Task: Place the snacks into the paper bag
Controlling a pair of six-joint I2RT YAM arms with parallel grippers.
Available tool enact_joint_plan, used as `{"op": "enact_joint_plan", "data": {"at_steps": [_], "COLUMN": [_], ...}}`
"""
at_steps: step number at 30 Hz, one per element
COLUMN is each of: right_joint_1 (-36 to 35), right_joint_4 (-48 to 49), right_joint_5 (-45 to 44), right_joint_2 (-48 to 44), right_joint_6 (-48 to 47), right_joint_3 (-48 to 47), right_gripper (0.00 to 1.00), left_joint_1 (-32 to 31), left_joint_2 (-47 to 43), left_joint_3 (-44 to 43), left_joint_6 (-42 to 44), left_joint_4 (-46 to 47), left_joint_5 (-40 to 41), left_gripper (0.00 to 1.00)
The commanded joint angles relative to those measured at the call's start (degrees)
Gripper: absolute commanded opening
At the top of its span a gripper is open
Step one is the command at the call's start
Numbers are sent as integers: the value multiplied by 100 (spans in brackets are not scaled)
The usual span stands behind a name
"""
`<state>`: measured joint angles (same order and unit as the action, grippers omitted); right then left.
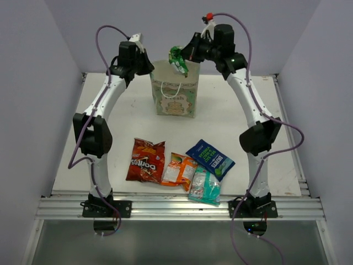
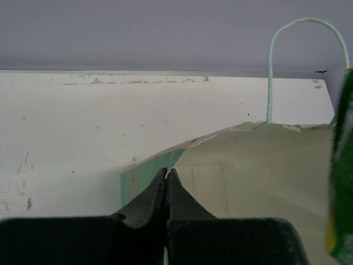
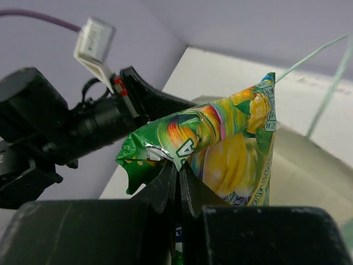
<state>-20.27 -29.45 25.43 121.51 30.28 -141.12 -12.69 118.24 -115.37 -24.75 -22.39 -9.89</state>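
Observation:
The paper bag point(image 1: 175, 96) stands upright at the back of the table, its green-patterned front facing me. My left gripper point(image 1: 148, 65) is shut on the bag's left top rim; in the left wrist view the fingertips point(image 2: 166, 174) pinch that edge, with the beige inside point(image 2: 259, 171) open to the right. My right gripper point(image 1: 186, 55) is shut on the green-yellow packet point(image 1: 177, 59), which hangs just over the bag's mouth point(image 3: 309, 171). In the right wrist view the packet point(image 3: 231, 143) is crumpled between the jaws point(image 3: 178, 165). A red Doritos bag point(image 1: 146, 160), an orange-white packet point(image 1: 179, 170), a dark blue packet point(image 1: 210, 159) and a teal-white packet point(image 1: 205, 186) lie flat near the front edge.
A string handle point(image 2: 309, 33) arches above the bag's far rim. The left arm's wrist point(image 3: 83, 127) sits close to the held packet's left. An aluminium rail point(image 1: 176, 207) runs along the table's near edge, and pale walls enclose the sides and back.

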Motion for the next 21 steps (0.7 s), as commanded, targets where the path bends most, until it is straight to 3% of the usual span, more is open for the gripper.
{"op": "enact_joint_plan", "data": {"at_steps": [1,8,9,10,15,19,21], "right_joint_1": [-196,-249,-258,-258,-311,-450,-626], "right_joint_4": [994,626,486,441,-67,-552,-893], "right_joint_5": [1016,771,683,648,201,207,287], "right_joint_2": [100,136,110,66,-136,-584,-1049], "right_joint_6": [953,910,761,708,-72,-1039,-1959], "right_joint_3": [-12,505,541,568,-55,-144,328], "right_gripper": [0,0,8,26,52,52,53], "left_joint_1": [-93,-120,-129,-120,-120,-120,-120], "left_joint_2": [-327,-433,-433,-442,-407,-345,-328], "left_joint_3": [94,164,164,173,155,112,111], "left_joint_6": [-100,-82,-82,-91,-91,-109,-109], "left_joint_4": [-178,-160,-169,-152,-134,-116,-125], "left_joint_5": [-13,31,31,22,22,-13,-13], "left_gripper": [0,0,0,0,0,0,0]}}
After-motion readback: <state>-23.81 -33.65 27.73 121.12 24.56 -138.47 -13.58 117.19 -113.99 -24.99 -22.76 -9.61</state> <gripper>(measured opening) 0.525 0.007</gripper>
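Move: The paper bag stands under my right hand, its middle about 3 cm farther out, 3 cm to the left and 27 cm down. Its open mouth is only some 15 cm below, about 4 cm out and 3 cm left. The green snack packet, still pinched in that hand, hangs about 5 cm left, 2 cm ahead and 3 cm lower. From my left hand, shut on the left rim, the bag's middle is roughly 10 cm right, 2 cm back and 13 cm down. I lower the green snack packet with my right hand about 8 cm down and 5 cm left towards the bag's mouth, tipping the fingers some 15 degrees down, then open them about halfway to let go. Then I rise about 5 cm, levelling the wrist and easing back and slightly right, while my left hand keeps its pinch on the left rim, shifting barely a centimetre. ##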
